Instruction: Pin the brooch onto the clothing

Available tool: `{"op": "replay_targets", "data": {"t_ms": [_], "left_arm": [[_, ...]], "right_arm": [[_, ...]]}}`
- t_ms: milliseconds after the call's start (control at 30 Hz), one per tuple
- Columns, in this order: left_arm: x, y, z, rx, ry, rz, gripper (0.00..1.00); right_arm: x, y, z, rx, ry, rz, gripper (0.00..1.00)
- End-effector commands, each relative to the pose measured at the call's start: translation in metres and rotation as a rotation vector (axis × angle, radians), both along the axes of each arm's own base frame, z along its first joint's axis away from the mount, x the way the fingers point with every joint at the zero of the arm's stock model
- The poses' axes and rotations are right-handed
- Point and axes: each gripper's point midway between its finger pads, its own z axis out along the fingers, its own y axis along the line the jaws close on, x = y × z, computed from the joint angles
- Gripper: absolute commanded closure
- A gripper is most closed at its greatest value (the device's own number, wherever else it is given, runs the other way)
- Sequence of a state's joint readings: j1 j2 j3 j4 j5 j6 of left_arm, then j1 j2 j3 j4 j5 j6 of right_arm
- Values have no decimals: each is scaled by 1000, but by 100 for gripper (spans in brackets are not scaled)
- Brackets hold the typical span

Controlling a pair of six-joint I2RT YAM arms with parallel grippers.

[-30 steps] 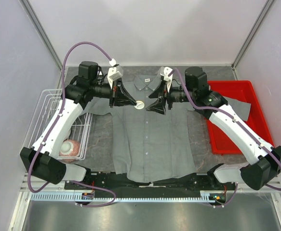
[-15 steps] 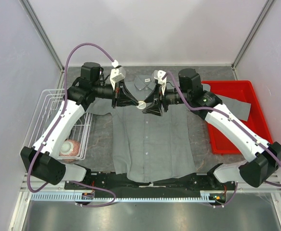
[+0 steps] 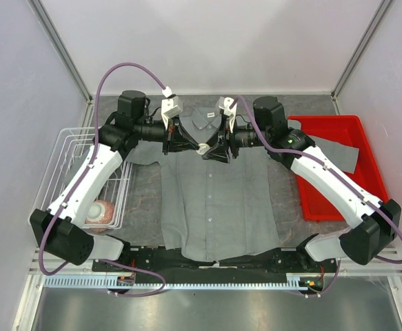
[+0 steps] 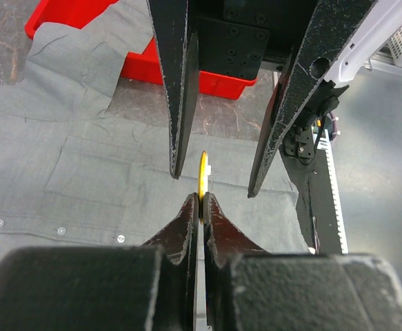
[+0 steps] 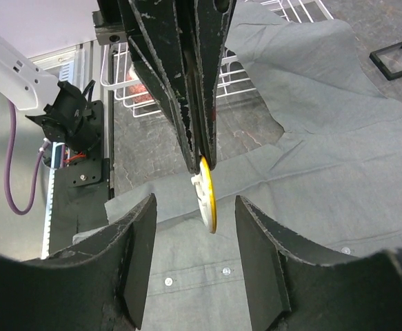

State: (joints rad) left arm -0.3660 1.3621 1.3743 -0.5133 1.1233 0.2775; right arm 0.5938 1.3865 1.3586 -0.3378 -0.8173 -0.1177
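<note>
The brooch [image 3: 202, 148] is a small yellow disc with a white back, held edge-on above the chest of the clothing [image 3: 218, 207], a grey button-front shirt lying flat. My left gripper [image 4: 201, 200] is shut on the brooch [image 4: 203, 172] at its lower rim. My right gripper [image 5: 195, 201] faces it, open, with one finger on each side of the brooch [image 5: 208, 201] and a gap on both sides. In the top view the left gripper [image 3: 195, 146] and the right gripper [image 3: 212, 150] meet tip to tip just below the collar.
A white wire basket [image 3: 68, 165] at the left holds a round tan-pink bowl-like thing [image 3: 101, 212]. A red bin [image 3: 342, 138] stands at the right, with the shirt's sleeve [image 3: 338, 155] draped over its rim. Both arm bases sit at the near edge.
Both arms have moved inward toward each other over the collar. The right gripper has narrowed and now straddles the brooch, which the left gripper still holds.
</note>
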Motion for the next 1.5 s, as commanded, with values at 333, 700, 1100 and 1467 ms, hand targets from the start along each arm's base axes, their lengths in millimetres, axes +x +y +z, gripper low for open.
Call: {"op": "replay_targets", "data": {"t_ms": [333, 700, 1100, 1467], "left_arm": [[4, -1, 10, 6, -57, 66, 98], [6, -2, 5, 17, -57, 81, 98], [8, -3, 4, 16, -50, 84, 98], [6, -4, 5, 8, -33, 82, 98]], "right_arm": [[12, 9, 19, 47, -19, -37, 53], [19, 8, 15, 39, -17, -66, 57], [32, 7, 4, 5, -19, -121, 61], [47, 4, -8, -46, -32, -186, 78]]}}
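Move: The brooch is pinched in the left fingertips, its middle roughly 2 cm to the right of the left hand. From the half-open right fingers it lies about 2 cm to the left and 1 cm ahead, level with them. The right fingertips are some 4 cm to the right of the left hand and 1 cm back. From the right hand, the shirt's button line runs almost straight below, about 30 cm down, and the shirt collar lies some 22 cm farther ahead. The left fingers keep their pinch on the brooch while the right fingers, straddling its free part, close to less than half their opening; whether they touch it isn't clear. Both hands ease forward and down, the right about 3 cm forward, turning some 10 degrees clockwise, the left about 2 cm, turning slightly counter-clockwise. ##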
